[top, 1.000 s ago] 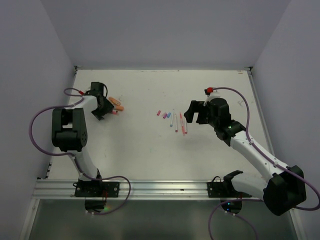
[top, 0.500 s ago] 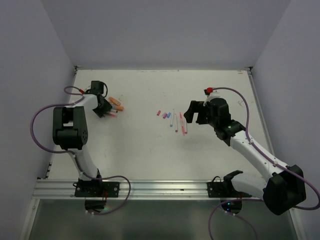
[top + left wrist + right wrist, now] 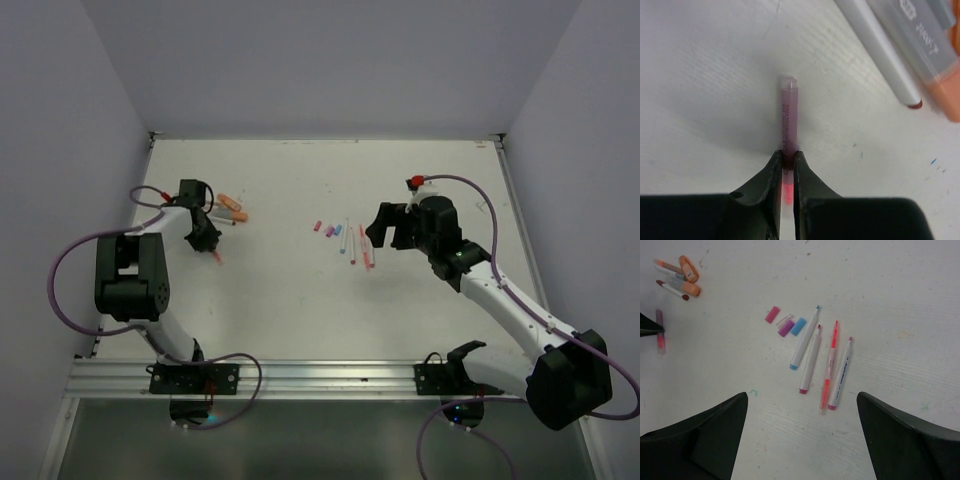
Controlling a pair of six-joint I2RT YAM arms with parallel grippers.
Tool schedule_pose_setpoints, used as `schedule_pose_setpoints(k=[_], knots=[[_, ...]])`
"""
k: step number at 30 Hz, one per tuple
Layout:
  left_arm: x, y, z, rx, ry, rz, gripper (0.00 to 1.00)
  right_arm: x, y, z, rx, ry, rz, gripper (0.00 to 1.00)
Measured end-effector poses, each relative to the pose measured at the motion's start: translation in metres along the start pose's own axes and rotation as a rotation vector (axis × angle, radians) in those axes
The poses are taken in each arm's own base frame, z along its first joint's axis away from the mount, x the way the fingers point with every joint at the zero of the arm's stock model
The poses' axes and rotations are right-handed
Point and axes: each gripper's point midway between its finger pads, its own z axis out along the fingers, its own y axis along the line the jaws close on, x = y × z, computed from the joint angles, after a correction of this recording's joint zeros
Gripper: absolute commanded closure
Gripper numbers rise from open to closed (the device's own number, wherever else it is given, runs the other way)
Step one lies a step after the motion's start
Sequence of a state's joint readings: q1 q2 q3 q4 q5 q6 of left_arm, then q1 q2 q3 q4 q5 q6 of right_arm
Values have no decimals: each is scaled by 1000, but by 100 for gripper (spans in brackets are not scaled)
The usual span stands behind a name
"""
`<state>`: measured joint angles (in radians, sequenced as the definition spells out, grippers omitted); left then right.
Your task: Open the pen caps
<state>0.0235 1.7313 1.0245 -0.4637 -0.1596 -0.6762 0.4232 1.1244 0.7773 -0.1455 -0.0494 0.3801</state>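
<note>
My left gripper (image 3: 786, 161) is shut on a thin red pen, whose translucent dark red cap (image 3: 788, 107) sticks out past the fingertips over the table. From above, that gripper (image 3: 206, 241) is left of centre with the pen's red end (image 3: 217, 258) showing beside it. My right gripper (image 3: 801, 396) hangs open above four thin pens (image 3: 812, 357) lying side by side with bare tips. Pink (image 3: 772, 314), purple (image 3: 786, 328) and blue (image 3: 799, 326) pen caps lie loose to their left.
Two thick orange markers (image 3: 234, 208) and a white pen with a dark red tip (image 3: 879, 54) lie just beyond the left gripper. The white walls of the enclosure ring the table, and the metal rail (image 3: 320, 377) runs along its near edge.
The left gripper has closed on the red pen and drawn it toward the near side, away from the orange markers. The right arm has not moved.
</note>
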Motion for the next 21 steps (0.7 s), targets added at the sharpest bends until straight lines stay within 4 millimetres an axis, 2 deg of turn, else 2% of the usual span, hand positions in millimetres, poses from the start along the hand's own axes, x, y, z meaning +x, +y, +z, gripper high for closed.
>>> schedule_pose_setpoints(k=[3,5,7,10,15,18,21], knots=[[17,2,-13,13,29,88,100,2,6,-1,-38,14,-4,6],[25,-9,-24,48,27,170,100,4,11,-2,-65,24,-4,7],[34,-29,-38,107,12,276,100,5,19,-3,-104,37,-4,7],[52,-71,-63,239,-2,467,100,-1,34,-6,-173,56,-4,7],[80,-133,-107,441,-75,779,100,-32,64,-10,-272,65,-1,7],[102,-158,-136,568,-132,954,100,-48,78,-14,-312,71,21,8],[116,-173,-167,688,-198,1087,100,-57,89,-17,-340,95,58,9]])
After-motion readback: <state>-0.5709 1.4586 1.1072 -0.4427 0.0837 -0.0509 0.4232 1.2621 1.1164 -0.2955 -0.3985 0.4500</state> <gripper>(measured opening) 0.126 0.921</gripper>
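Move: The pink pen is already pinched near its middle by the left hand, down at the table. The wide-open right gripper waits some 45 cm to the left hand's right, 4 cm back and 16 cm higher; the loose caps lie about 32 cm right, 8 cm ahead, the uncapped pens 40 cm right, 2 cm ahead, and a white marker 3 cm right, 11 cm ahead. From the right hand the pink pen is about 45 cm left, 3 cm ahead and 16 cm below. The pink pen, kept in the left fingers' closed grip, is first drawn back a little, then lifted about 12 cm and swept some 23 cm right towards the open right gripper, the left hand turning about 70 degrees clockwise. The right hand, fingers still wide open, rises about 8 cm and shifts 6 cm left to meet the pen, rolling its left side up and turning slightly counter-clockwise. ##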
